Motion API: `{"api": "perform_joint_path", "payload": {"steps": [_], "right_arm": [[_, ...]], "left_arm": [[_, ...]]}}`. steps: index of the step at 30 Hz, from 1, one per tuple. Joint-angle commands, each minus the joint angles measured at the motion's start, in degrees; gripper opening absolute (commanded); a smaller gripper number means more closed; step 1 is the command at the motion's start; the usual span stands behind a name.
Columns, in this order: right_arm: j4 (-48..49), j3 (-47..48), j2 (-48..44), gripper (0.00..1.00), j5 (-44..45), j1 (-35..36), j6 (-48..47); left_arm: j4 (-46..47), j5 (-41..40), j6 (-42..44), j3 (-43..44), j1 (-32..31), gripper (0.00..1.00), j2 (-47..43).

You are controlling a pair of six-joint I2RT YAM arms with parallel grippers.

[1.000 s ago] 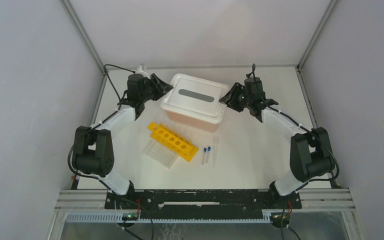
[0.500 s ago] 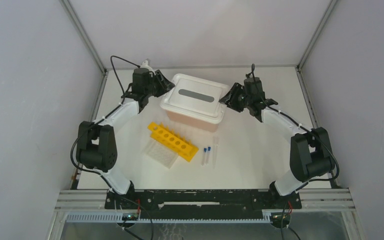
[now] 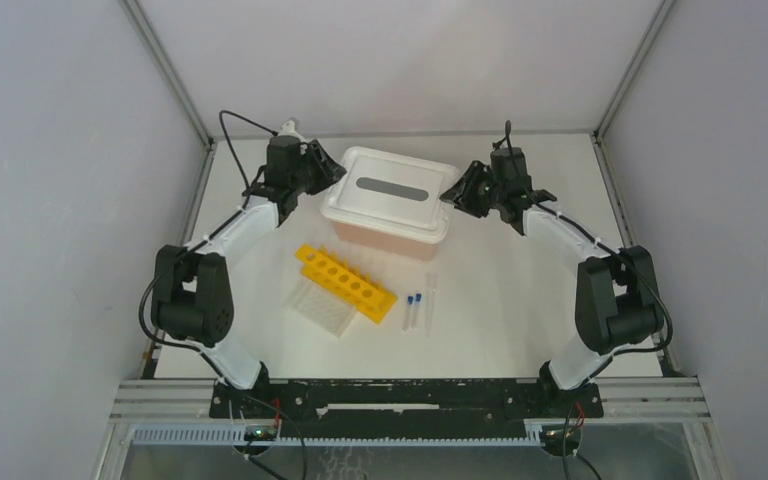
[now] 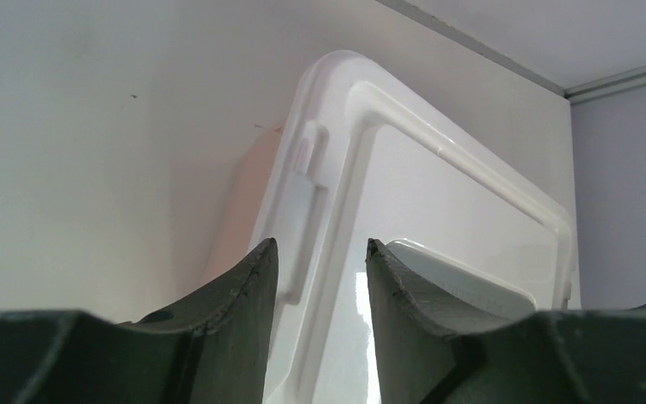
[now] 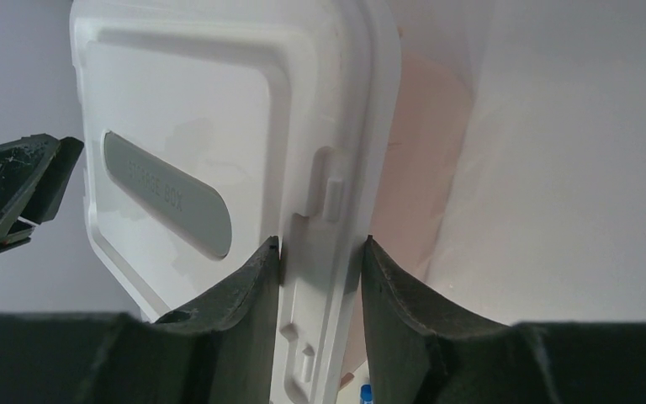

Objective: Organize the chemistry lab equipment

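The yellow tube rack (image 3: 345, 283) lies mid-table with the clear well plate (image 3: 322, 308) against its near side. Two blue-capped vials (image 3: 412, 310) and a thin clear tube (image 3: 430, 298) lie to its right. Behind them stands the pink box (image 3: 385, 240) with its white lid (image 3: 390, 190). My left gripper (image 3: 328, 172) (image 4: 321, 246) is open at the lid's left end, its jaws either side of the rim (image 4: 303, 210). My right gripper (image 3: 453, 194) (image 5: 320, 244) is shut on the rim (image 5: 324, 278) at the lid's right end. Any small round glassware is out of view.
Grey walls close in the table on the left, back and right. The box sits near the back wall. In the right wrist view one blue vial cap (image 5: 365, 391) shows below the lid, and the left gripper's fingers (image 5: 17, 189) show beyond its far end.
The left arm moved only slightly at the lid's left end. The right gripper shifted slightly toward the back wall and its jaws narrowed onto the rim.
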Motion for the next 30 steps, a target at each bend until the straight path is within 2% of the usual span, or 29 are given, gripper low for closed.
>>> {"api": "perform_joint_path", "payload": {"steps": [1, 10, 16, 24, 30], "right_arm": [[0.60, 3.77, 2.26, 0.35, 0.22, -1.55, -2.56], [0.38, 12.78, 10.14, 0.31, -1.10, -3.54, -3.70], [0.06, 18.70, 15.53, 0.31, -1.95, -3.98, -4.18], [-1.49, 27.09, 22.12, 0.30, -2.87, -4.74, -4.79], [-3.07, 34.53, 27.91, 0.30, -4.07, -5.59, -5.06]], "left_arm": [[-7.59, -5.31, 0.51, -0.93, 0.42, 0.48, -2.81], [-7.34, -6.06, -0.15, -1.82, 1.81, 0.48, -3.11], [0.28, -2.03, -3.38, -4.13, 3.01, 0.48, -1.52], [2.67, 1.85, -4.81, 3.16, 3.01, 0.48, 6.85], [-0.94, 1.48, -3.95, 11.45, 3.01, 0.48, 12.93]]}}
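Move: The lidded storage box sits askew between the hands. From the right hand, already closed on its right rim, its middle is about 12 cm to the left, 2 cm ahead and 7 cm down; from the left hand, about 10 cm to the right, 5 cm back and 11 cm down. The yellow tube rack lies some 21 cm left and 15 cm back of the right hand, and the blue-capped vials roughly 7 cm left and 22 cm back, both 13 cm below. The storage box's right end is pushed forward about 13 cm, level over the table, by the right hand, which keeps its pinch on the rim. At the other end the half-open left hand shifts left some 3 cm and sinks a little off the lid top to straddle the left rim, then turns forward and travels about 5 cm alongside. ##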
